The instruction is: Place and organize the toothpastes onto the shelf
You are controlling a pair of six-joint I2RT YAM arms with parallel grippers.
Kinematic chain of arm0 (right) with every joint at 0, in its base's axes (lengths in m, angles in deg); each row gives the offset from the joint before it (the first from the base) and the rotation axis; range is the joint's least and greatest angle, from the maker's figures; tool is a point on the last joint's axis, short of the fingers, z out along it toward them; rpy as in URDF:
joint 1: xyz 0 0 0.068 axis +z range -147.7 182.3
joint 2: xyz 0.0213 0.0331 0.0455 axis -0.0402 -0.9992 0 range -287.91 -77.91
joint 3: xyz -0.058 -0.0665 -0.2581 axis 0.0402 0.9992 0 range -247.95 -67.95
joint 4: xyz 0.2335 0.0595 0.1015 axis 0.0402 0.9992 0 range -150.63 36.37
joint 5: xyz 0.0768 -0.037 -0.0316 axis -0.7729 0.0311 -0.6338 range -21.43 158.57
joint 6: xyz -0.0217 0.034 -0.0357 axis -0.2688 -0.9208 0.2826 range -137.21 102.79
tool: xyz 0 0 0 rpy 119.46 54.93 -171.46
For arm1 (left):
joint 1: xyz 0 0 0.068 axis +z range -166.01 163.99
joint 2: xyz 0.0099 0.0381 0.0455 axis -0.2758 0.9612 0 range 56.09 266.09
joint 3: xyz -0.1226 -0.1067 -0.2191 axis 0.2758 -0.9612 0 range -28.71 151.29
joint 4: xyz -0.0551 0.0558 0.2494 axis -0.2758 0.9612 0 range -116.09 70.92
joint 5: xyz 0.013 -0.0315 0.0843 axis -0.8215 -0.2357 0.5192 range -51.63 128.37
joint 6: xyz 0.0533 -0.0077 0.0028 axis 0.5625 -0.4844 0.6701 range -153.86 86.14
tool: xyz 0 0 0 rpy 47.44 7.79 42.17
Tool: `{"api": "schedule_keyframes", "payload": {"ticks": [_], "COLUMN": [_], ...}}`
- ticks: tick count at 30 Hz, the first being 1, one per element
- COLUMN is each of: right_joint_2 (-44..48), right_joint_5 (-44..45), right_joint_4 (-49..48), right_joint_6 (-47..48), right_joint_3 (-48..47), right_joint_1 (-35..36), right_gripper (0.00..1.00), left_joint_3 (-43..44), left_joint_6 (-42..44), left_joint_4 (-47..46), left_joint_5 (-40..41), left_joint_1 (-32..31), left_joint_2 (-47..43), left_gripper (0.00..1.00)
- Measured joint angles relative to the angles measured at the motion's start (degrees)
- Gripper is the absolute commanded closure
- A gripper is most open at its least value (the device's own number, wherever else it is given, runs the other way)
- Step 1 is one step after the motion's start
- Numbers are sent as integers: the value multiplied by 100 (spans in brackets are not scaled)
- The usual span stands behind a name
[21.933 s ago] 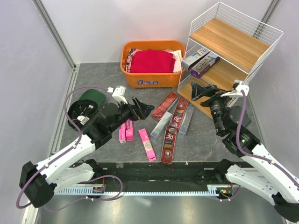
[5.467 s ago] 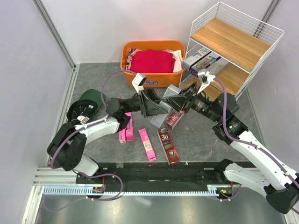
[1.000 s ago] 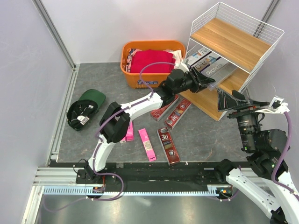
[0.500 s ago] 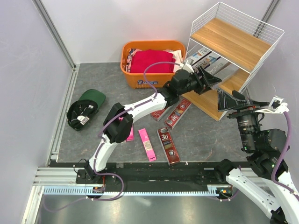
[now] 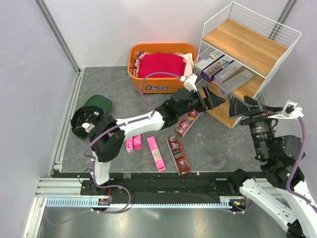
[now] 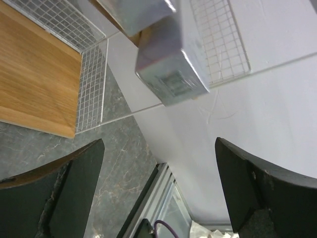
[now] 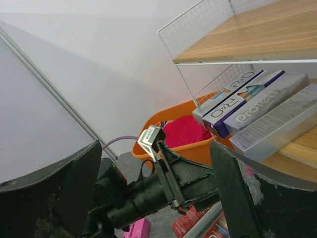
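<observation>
The shelf [image 5: 245, 44] carries several toothpastes side by side on its middle board: a white one [image 5: 205, 60], a purple one [image 5: 218, 67], a silver one [image 5: 229, 71] and a silver-grey one [image 5: 238, 81]. My left gripper [image 5: 214, 98] hangs open and empty just left of that board. In the left wrist view the silver-grey box's end [image 6: 171, 74] sits above the gap between my fingers [image 6: 74, 183]. My right gripper [image 5: 237, 108] stands open and empty before the lower board. On the floor lie dark red boxes [image 5: 188, 124] [image 5: 178, 154] and pink ones [image 5: 156, 153] [image 5: 133, 143].
An orange basket [image 5: 158, 85] holding red clothes [image 5: 161, 64] stands left of the shelf. A green cap [image 5: 91, 111] lies at the far left. The left arm stretches across the floor boxes. The right wrist view shows the left gripper [image 7: 198, 173] close ahead.
My left gripper has opened, let go of the silver-grey box on the middle board, and drawn back down and left. The right arm has hardly moved.
</observation>
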Motion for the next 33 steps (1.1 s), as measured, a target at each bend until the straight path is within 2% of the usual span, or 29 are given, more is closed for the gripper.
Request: {"api": "schedule_keyframes", "payload": {"ticks": [7, 12, 24, 28, 33], "right_joint_2": [-136, -184, -796, -1281, -2273], "right_joint_5": [-52, -131, -699, -1080, -1794], "right_joint_4": [15, 17, 57, 254, 667], "right_joint_6": [-4, -7, -90, -83, -39], "right_joint_3": [0, 0, 4, 2, 50], "right_joint_1": [0, 0, 0, 0, 0], "right_gripper": [2, 2, 2, 2, 3], "left_joint_3": [-1178, -1827, -2566, -2905, -3397], "left_joint_6": [664, 1088, 2013, 2037, 1993], "left_joint_4": [-306, -85, 1878, 2496, 3069], "left_joint_5": [162, 389, 1757, 2168, 2312], "left_joint_1": [-15, -46, -55, -55, 131], "left_joint_2": [-898, -1405, -2859, -3289, -3770], "left_gripper": [0, 1, 0, 0, 0]}}
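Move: From the open left hand, just clear of the silver toothpaste on the shelf (about 11 cm ahead, 8 cm right, 3 cm above), the nearer 3D toothpaste lies some 15 cm left, 16 cm back and 24 cm below; the farther 3D toothpaste is about 10 cm left, level with the hand, and the plain red toothpaste 17 cm left and 6 cm ahead, both as low. From the right hand, the farther 3D toothpaste is roughly 10 cm ahead, 17 cm left and 42 cm below, the plain red one 16 cm ahead and 24 cm left. The empty left hand withdraws from the shelf, sweeping about 22 cm left and then increasingly downward as well, with a slight drift back, towards the red toothpastes, while its right-pointing fingers dip and swing counter-clockwise, some 40 degrees in all. The right hand creeps at first, then speeds up down and to the left with some forward reach, about 16 cm altogether, towards the farther 3D toothpaste, its fingers tipping down and turning counter-clockwise; both grippers stay wide open and touch nothing. ##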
